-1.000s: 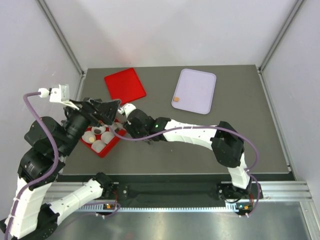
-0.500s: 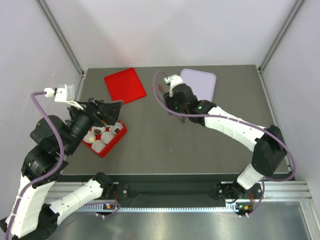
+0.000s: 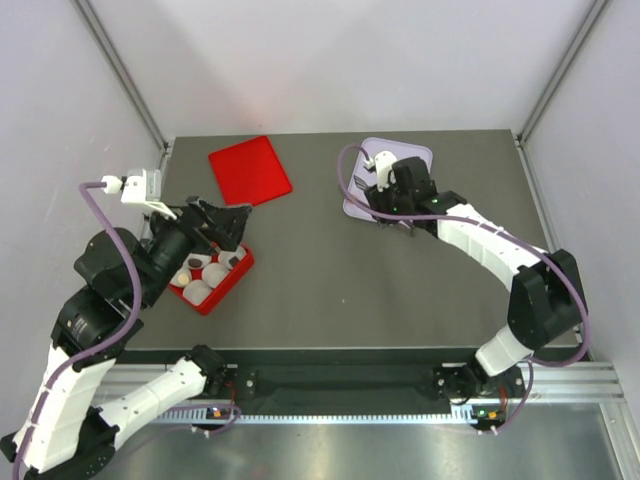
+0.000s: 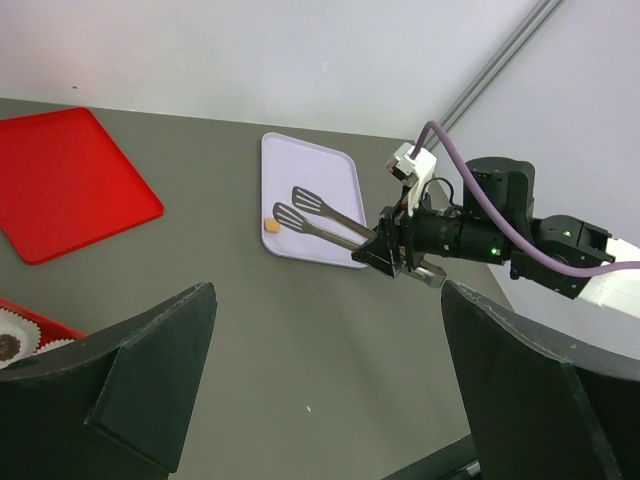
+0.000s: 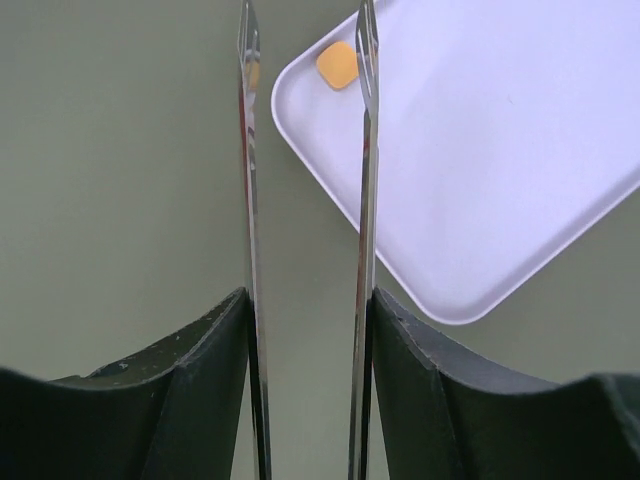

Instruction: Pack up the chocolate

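Observation:
One tan chocolate (image 5: 338, 65) lies at the near left corner of the lavender tray (image 5: 500, 150), seen too in the left wrist view (image 4: 271, 226). My right gripper (image 5: 305, 300) is shut on metal tongs (image 5: 367, 150), whose two arms stand apart. Their slotted tips (image 4: 303, 207) hover just above that piece. The red box (image 3: 212, 296) at the left holds white paper cups, some with dark chocolate (image 3: 232, 260) in them. My left gripper (image 3: 222, 220) hangs wide open and empty over the box's far side.
The flat red lid (image 3: 249, 170) lies at the back left. The right arm (image 3: 480, 240) stretches across the right half of the table. Grey walls with metal rails enclose three sides.
My right arm has swung with the tongs from the red box over to the lavender tray, and the tongs' arms have spread a little. The left arm has shifted slightly.

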Motion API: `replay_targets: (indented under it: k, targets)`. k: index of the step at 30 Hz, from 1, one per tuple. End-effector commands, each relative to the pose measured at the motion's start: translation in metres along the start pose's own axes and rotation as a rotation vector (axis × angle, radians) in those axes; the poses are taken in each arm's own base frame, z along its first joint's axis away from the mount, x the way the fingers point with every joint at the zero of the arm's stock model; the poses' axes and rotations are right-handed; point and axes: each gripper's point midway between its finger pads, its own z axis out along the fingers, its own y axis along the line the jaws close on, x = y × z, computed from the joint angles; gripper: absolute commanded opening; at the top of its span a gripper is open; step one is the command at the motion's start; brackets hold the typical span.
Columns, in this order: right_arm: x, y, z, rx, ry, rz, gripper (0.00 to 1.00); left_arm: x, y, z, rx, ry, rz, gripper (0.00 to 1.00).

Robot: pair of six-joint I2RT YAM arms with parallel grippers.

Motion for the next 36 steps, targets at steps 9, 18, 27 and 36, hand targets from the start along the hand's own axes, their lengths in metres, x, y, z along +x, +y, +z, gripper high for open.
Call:
replay_targets:
  k: [9,18,27,36]
  targets:
    - [0.013,-0.022,0.032,-0.126,0.02,-0.132,0.48,-0.006,0.001,-0.002,-0.002,-0.026,-0.002,0.99]
    - [0.033,-0.035,0.057,-0.077,0.089,-0.139,0.48,-0.001,0.002,0.0,-0.007,-0.016,-0.005,0.99]
    - [0.035,-0.04,0.072,-0.069,0.1,-0.131,0.48,-0.001,0.002,0.003,-0.012,-0.013,0.001,0.99]
    - [0.035,-0.051,0.077,-0.013,0.112,-0.126,0.47,-0.001,0.002,0.007,-0.014,-0.012,0.003,0.99]
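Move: Ahead and to the left of the right hand, the last chocolate lies about 10 cm farther out, 7 cm left and some 15 cm below. The fingers already hold the tongs, which point that way, tips apart. The chocolate sits near the close left corner of the lilac tray, whose middle is roughly 16 cm ahead of this hand and 4 cm to its right. From the idle left hand, the chocolate is some 30 cm ahead, 13 cm right and 43 cm below. Lowering the held tongs onto the last chocolate, the right hand sinks about 10 cm towards the tray, quickly at first and then easing, while drifting some 3 cm forward and as much to the right. The wrist tips the fingers roughly 10 degrees farther down. The grip on the tongs stays unchanged, keeping their jaws open around the chocolate as they arrive; contact with it can't be seen. ##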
